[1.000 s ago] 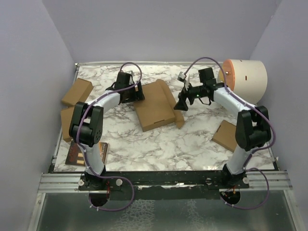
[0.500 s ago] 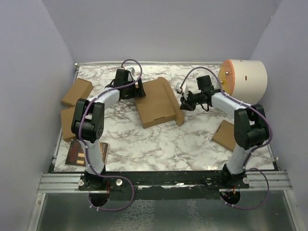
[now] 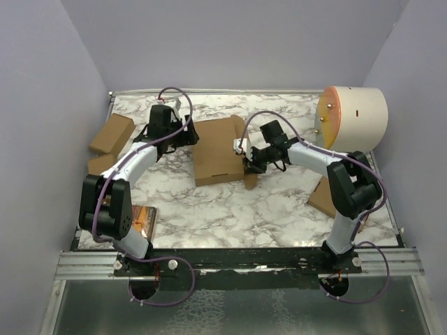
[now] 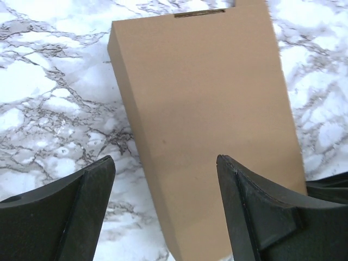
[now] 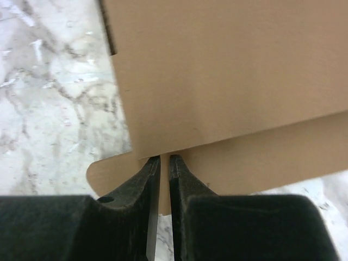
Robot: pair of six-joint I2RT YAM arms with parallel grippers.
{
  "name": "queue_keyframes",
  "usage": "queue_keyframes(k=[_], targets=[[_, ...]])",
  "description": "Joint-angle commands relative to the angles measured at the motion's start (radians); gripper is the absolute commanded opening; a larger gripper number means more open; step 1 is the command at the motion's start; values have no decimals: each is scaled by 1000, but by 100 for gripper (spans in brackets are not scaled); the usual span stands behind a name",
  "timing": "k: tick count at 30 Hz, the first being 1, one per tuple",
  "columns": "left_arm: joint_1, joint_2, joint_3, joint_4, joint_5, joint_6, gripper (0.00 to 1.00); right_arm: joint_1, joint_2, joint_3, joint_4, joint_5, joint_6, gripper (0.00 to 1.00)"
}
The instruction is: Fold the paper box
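The paper box [image 3: 218, 149] lies closed and flat mid-table, and a rounded side flap [image 3: 251, 179] sticks out at its near right corner. My left gripper [image 3: 186, 131] hovers at the box's left edge. In the left wrist view this gripper [image 4: 166, 160] is open wide, and the box top [image 4: 206, 119] lies below and between the fingers. My right gripper [image 3: 247, 165] sits at the box's right edge. In the right wrist view it [image 5: 165, 161] is shut to a thin slit. Its tips are against the flap [image 5: 244, 157], just under the lid's edge [image 5: 217, 81].
Two small brown boxes [image 3: 112, 132] [image 3: 100, 165] lie at the far left and another [image 3: 323, 197] at the right by the right arm. A cream cylinder with an orange end [image 3: 353, 116] stands at the back right. A dark flat packet [image 3: 144, 217] lies by the left arm's base.
My right gripper has shut and moved left and nearer, to the box's right edge. The left arm has swung left, and the box has turned squarer to the table.
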Motion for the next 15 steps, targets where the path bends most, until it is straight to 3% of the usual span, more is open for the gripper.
queue_keyframes(k=[1, 4, 9, 12, 15], targets=[[2, -116, -77, 64, 97, -24, 73, 86, -60, -30, -22, -33, -68, 14], [-7, -157, -155, 128, 224, -77, 66, 124, -82, -10, -56, -58, -58, 16], [-20, -243, -242, 184, 272, -118, 65, 121, -165, -37, -112, -89, -104, 23], [-20, -270, -270, 253, 338, -160, 63, 120, -252, -143, -78, -146, -168, 38], [-22, -228, -285, 373, 450, -248, 53, 116, -310, -246, -9, -159, -238, 63]])
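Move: The right gripper's shut fingertips bear on the box's right side near its near corner. The side flap's near ear lies about 5 cm back of them, level sideways and some 3 cm lower; the box's middle is about 6 cm ahead, 10 cm left and 2 cm lower. From the empty left gripper, that box middle is about 4 cm back, 7 cm right and 11 cm down, and the near ear 14 cm back, 17 cm right and 12 cm down. Bring the right gripper back about 7 cm along the box's right side, first pushing the near corner left, then lifting clear some 4 cm, swinging counter-clockwise and opening roughly a third beside the flap's near ear. Meanwhile draw the left gripper back about 7 cm and 4 cm right above the lid, towards its near edge, rolling its left side down some 15 degrees and partly narrowing the fingers. ##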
